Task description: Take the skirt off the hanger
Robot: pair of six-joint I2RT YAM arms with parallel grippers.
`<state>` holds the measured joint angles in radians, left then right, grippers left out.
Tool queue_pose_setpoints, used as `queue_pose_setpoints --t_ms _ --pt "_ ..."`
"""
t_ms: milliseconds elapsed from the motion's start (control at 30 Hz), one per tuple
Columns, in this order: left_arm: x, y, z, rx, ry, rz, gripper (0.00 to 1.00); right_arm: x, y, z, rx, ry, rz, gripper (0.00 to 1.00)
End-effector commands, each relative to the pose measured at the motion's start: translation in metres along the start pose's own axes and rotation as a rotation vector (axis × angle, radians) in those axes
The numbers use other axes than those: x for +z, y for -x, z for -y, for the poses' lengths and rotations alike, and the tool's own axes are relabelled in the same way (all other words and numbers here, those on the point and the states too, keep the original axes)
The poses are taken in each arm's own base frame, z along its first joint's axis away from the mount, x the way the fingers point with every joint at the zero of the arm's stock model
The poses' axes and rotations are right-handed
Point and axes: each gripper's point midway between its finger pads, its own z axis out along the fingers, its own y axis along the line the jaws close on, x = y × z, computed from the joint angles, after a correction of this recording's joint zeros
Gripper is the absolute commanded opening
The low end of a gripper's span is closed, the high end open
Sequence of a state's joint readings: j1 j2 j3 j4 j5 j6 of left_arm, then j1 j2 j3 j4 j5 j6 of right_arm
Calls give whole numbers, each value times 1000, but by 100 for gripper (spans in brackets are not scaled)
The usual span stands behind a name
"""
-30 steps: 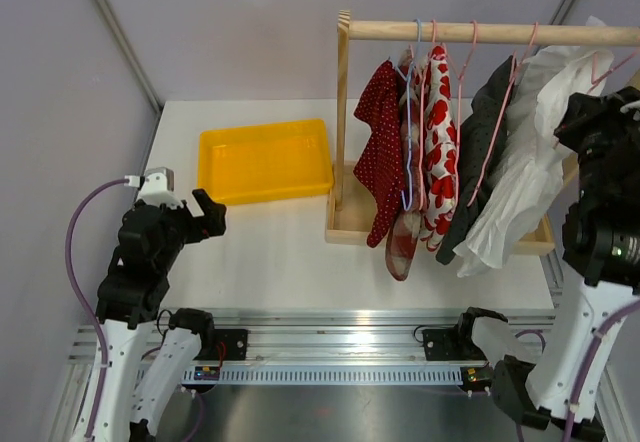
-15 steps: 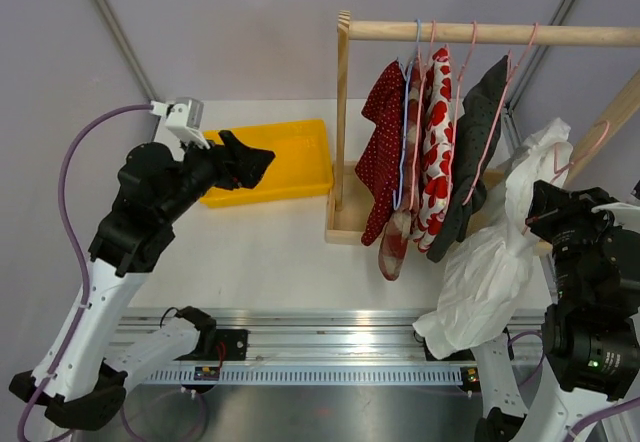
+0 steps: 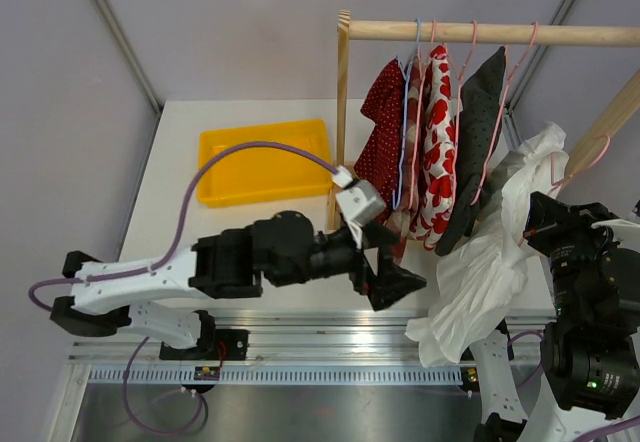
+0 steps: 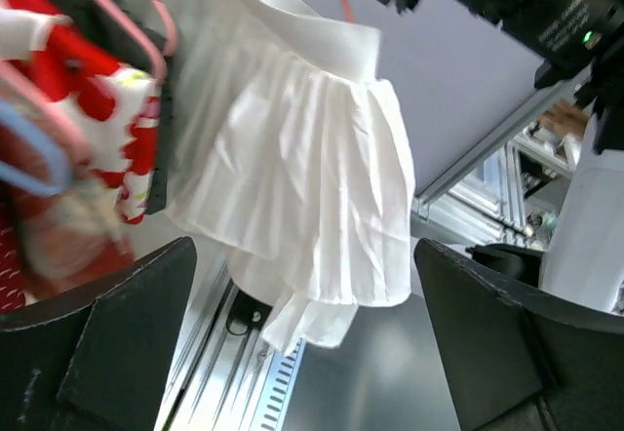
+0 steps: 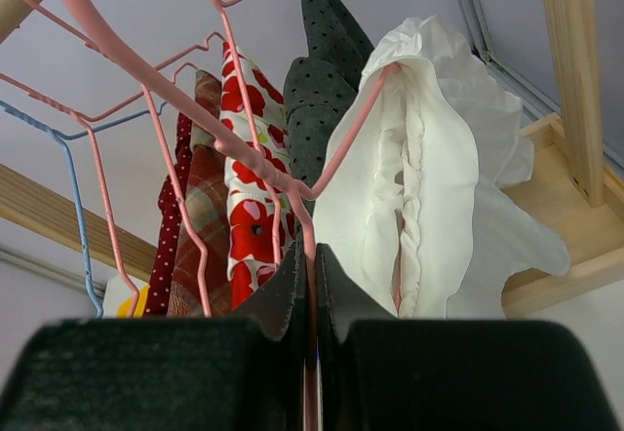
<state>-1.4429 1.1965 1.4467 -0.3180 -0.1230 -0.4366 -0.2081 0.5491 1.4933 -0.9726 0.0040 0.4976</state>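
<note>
A white pleated skirt (image 3: 478,274) hangs on a pink wire hanger (image 3: 577,158), off the rod, at the right front of the table. My right gripper (image 3: 545,212) is shut on the hanger's wire; in the right wrist view the jaws (image 5: 313,255) pinch the pink hanger (image 5: 175,99) just below the skirt's ruffled waistband (image 5: 429,177). My left gripper (image 3: 408,268) reaches across from the left and stands open just left of the skirt. In the left wrist view the skirt (image 4: 302,158) hangs ahead between the wide black fingers (image 4: 107,343), untouched.
A wooden rack (image 3: 343,112) holds several hung garments (image 3: 430,142) in red, floral and black next to the skirt. A yellow tray (image 3: 265,162) lies at the back left. The metal rail (image 3: 330,347) runs along the table's near edge under the skirt's hem.
My left arm has swung from the left side across the table to the skirt. My right arm has lifted the hanger with the skirt off the rod and lowered it to the front right.
</note>
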Motion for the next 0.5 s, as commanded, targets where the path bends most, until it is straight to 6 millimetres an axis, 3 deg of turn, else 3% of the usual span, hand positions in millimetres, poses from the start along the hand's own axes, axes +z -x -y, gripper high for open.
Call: queue_pose_setpoints --t_ms 0,33,67,133,167,267,467 --pt "23 20 25 87 12 94 99 -4 13 -14 16 61 47 0" --pt "27 13 43 104 -23 82 99 -6 13 -14 17 64 49 0" --pt "43 -1 47 128 -17 58 99 -6 12 -14 16 64 46 0" --pt "52 -6 65 154 -41 52 99 -8 13 -14 16 63 47 0" --pt "68 -24 65 167 -25 16 99 -9 14 -15 13 64 46 0" --pt "92 -51 65 179 9 -26 99 -13 17 -18 13 72 48 0" --pt "116 -72 60 177 50 -22 99 -20 20 -20 9 80 57 0"
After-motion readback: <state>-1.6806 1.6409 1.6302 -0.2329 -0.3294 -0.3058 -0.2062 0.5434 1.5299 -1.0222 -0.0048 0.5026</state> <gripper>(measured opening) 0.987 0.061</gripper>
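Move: The white skirt hangs on the pink hanger, its middle about 17 cm to the left hand's right, some 5 cm ahead and 3 cm lower. From that hand, the dark dotted garment is roughly 18 cm ahead and 17 cm right, and the red-and-white garment 18 cm ahead and 10 cm right, both near hand height. From the right hand, which already pinches the hanger, the skirt's middle lies some 5 cm ahead, 7 cm left and 12 cm below. The skirt's hanging lower part is what the open left hand closes in on, travelling about 12 cm to the right while sinking some 9 cm and drawing back about 6 cm; the backward part dies out and the sinking grows late. Its fingers stay wide and dip about 10 degrees, bringing the cloth up before the gap. The right hand keeps its pinch on the pink hanger, easing back only a centimetre. ##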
